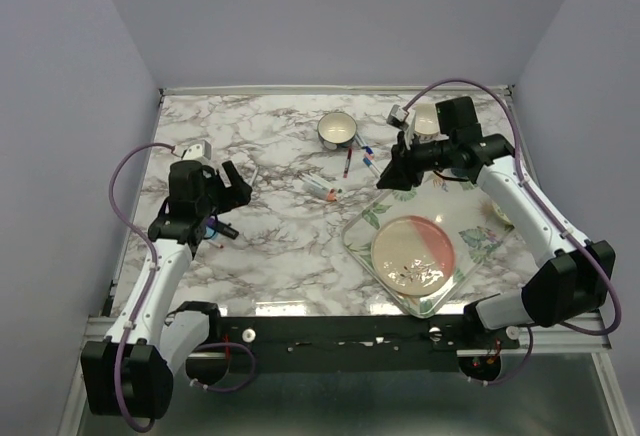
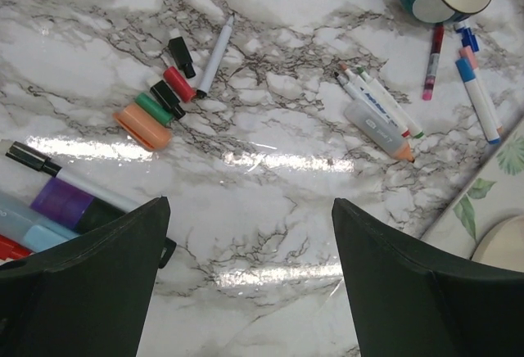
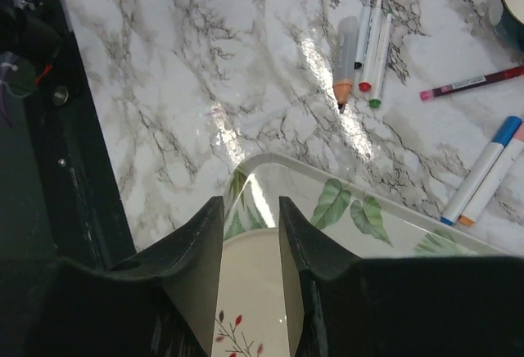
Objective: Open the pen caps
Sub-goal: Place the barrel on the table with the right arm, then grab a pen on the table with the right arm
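Note:
Several loose pen caps (image 2: 178, 83), black, red, green and orange, lie beside a bare white pen barrel (image 2: 215, 56) in the left wrist view. Four uncapped pens (image 2: 377, 115) lie together mid-table, also in the right wrist view as the pen cluster (image 3: 360, 50). Blue- and orange-capped pens (image 2: 479, 99) and a maroon pen (image 2: 431, 61) rest near the mug. More pens, one with a purple band (image 2: 61, 197), lie by my left finger. My left gripper (image 2: 250, 203) hangs open over bare marble. My right gripper (image 3: 250, 201) is narrowly open and holds nothing, above the tray corner.
A teal mug (image 1: 338, 129) stands at the back centre. A leaf-patterned tray (image 1: 365, 218) holding a pink-and-cream plate (image 1: 413, 253) fills the front right. The table's near edge and black rail (image 3: 49, 128) are to the left in the right wrist view.

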You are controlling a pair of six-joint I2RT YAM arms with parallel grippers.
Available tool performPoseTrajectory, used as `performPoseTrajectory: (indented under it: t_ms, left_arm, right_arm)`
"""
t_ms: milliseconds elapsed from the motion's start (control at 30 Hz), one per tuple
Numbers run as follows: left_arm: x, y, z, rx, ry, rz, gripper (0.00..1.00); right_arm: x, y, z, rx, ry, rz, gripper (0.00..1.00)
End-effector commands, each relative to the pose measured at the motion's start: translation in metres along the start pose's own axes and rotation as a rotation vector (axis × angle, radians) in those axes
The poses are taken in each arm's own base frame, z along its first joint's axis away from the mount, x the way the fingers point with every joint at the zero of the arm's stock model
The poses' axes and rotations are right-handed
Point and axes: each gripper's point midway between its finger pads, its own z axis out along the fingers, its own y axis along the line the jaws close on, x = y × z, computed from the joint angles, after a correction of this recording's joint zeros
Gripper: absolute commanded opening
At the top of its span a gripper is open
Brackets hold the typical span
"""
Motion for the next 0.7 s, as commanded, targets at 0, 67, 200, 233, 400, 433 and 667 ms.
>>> performPoseTrajectory:
  t_ms: [0,67,200,233,400,433,667]
  left_arm:
    - [-0.003,-0.001,0.003,-0.030,0.024,0.011,0.88]
    - [-0.001,-0.001,0.008,-0.059,0.046,0.021,0.87]
    - [0.001,0.002,0.018,-0.144,0.088,0.057,0.84]
    - [0.009,0.005,0.023,-0.172,0.129,0.072,0.82]
    - [0.001,-0.002,0.041,-0.259,0.169,0.172,0.74]
    - [0.008,0.004,0.049,-0.293,0.210,0.187,0.70]
    - [-0.006,0.000,0.093,-0.351,0.281,0.261,0.49]
  right_arm:
    - [-0.016,0.012,-0.007,-0.090,-0.108,0.011,0.40]
    - [-0.014,0.013,-0.005,-0.101,-0.107,0.023,0.40]
    - [-0.014,0.017,-0.004,-0.133,-0.110,0.035,0.40]
    - [-0.014,0.016,-0.004,-0.133,-0.109,0.037,0.40]
    - [-0.012,0.017,-0.003,-0.140,-0.107,0.039,0.40]
    - [-0.012,0.017,-0.003,-0.142,-0.106,0.039,0.40]
    - [-0.011,0.019,-0.003,-0.154,-0.105,0.043,0.40]
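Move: Nearly straight ahead of the open, empty left hand, about 13 cm out and 11 cm below, lies the slim grey pen. The small caps sit just short of it, some 9 cm ahead and 3 cm left; the fat markers are about 9 cm left and 1 cm ahead, and the laid-out barrels about 16 cm right and 10 cm ahead. From the right hand that pen is roughly 34 cm left, 15 cm ahead and 17 cm down. Reaching forward past the right side of the caps towards the grey pen, the left hand first sinks a little, then speeds up, ending about 6 cm farther out, 3 cm lower and 2 cm right. Its fingers tip down some 15 degrees while the left side rolls up about as much, and they narrow to roughly half open without touching anything. The empty right hand eases up about 2 cm. ##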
